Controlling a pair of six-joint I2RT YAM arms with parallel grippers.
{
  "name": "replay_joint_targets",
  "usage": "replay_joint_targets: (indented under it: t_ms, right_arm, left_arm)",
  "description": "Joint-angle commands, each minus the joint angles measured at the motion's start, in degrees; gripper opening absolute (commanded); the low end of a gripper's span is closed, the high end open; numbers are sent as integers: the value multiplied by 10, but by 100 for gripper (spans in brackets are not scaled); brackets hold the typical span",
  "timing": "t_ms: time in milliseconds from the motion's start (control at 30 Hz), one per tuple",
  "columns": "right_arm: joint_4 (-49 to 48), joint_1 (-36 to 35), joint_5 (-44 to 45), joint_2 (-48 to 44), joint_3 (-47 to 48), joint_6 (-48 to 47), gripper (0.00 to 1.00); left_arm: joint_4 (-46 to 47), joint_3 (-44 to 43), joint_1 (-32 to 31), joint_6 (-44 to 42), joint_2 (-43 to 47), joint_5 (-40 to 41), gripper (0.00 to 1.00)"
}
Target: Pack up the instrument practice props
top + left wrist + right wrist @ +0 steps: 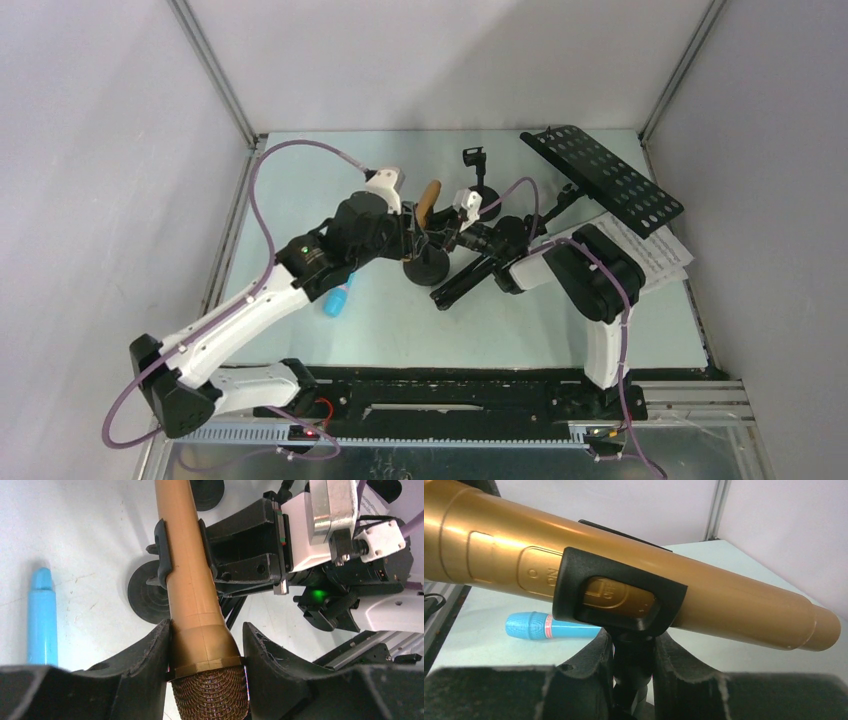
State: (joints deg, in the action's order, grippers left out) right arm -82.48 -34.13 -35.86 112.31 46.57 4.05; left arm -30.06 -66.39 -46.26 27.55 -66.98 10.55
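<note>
A tan toy microphone (430, 199) sits in the clip of a short black clip holder (620, 600), whose round base (425, 266) rests on the table. My left gripper (205, 636) is shut on the tan microphone (190, 580) just behind its mesh head. My right gripper (634, 652) is shut on the clip holder's stem under the clip, fingers (591, 655) touching it on both sides. A light-blue microphone (338, 297) lies flat on the table to the left. A second clip holder (480, 180) stands farther back.
The black music rack with its perforated desk (605, 176) lies at the back right, its folded legs (462, 284) stretching toward the middle. White sheet-music pages (660, 252) lie under it by the right edge. Grey walls close in on three sides.
</note>
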Motion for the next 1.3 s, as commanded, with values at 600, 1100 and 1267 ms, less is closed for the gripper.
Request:
replay_joint_targets:
  t_ms: [600,1100,1267]
  right_arm:
    - [105,64,206,4,102,-67,0]
    - [161,73,224,16,116,-3,3]
    - [173,62,246,-7,92,0,33]
  left_arm:
    - [-187,140,-10,99,309,22,0]
    - [79,344,-10,116,363,40,0]
    - [153,393,-10,120,338,64,0]
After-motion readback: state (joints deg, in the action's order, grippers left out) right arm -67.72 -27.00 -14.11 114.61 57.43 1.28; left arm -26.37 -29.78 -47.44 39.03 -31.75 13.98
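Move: My left fingers hold the gold mic near its head, still seated in its clip. The blue mic lying on the table is about 17 cm left, 7 cm ahead and some 23 cm below; the gold mic's stand is 9 cm ahead, 4 cm right, and the folded music stand's feet are 8 cm right, level. From my right hand, gripping that stand's neck, the empty stand is roughly 19 cm ahead and 15 cm right. With my left hand I draw the gold mic back and left out of the clip, about 10 cm each way, then lower it some 11 cm, easing slightly forward, towards the table beside the blue mic. My right hand keeps its grip on the stand's neck, is drawn about a centimetre back and left, then carries the stand level, some 13 cm forward and 7 cm right, towards the empty stand, turning about 30 degrees clockwise. ##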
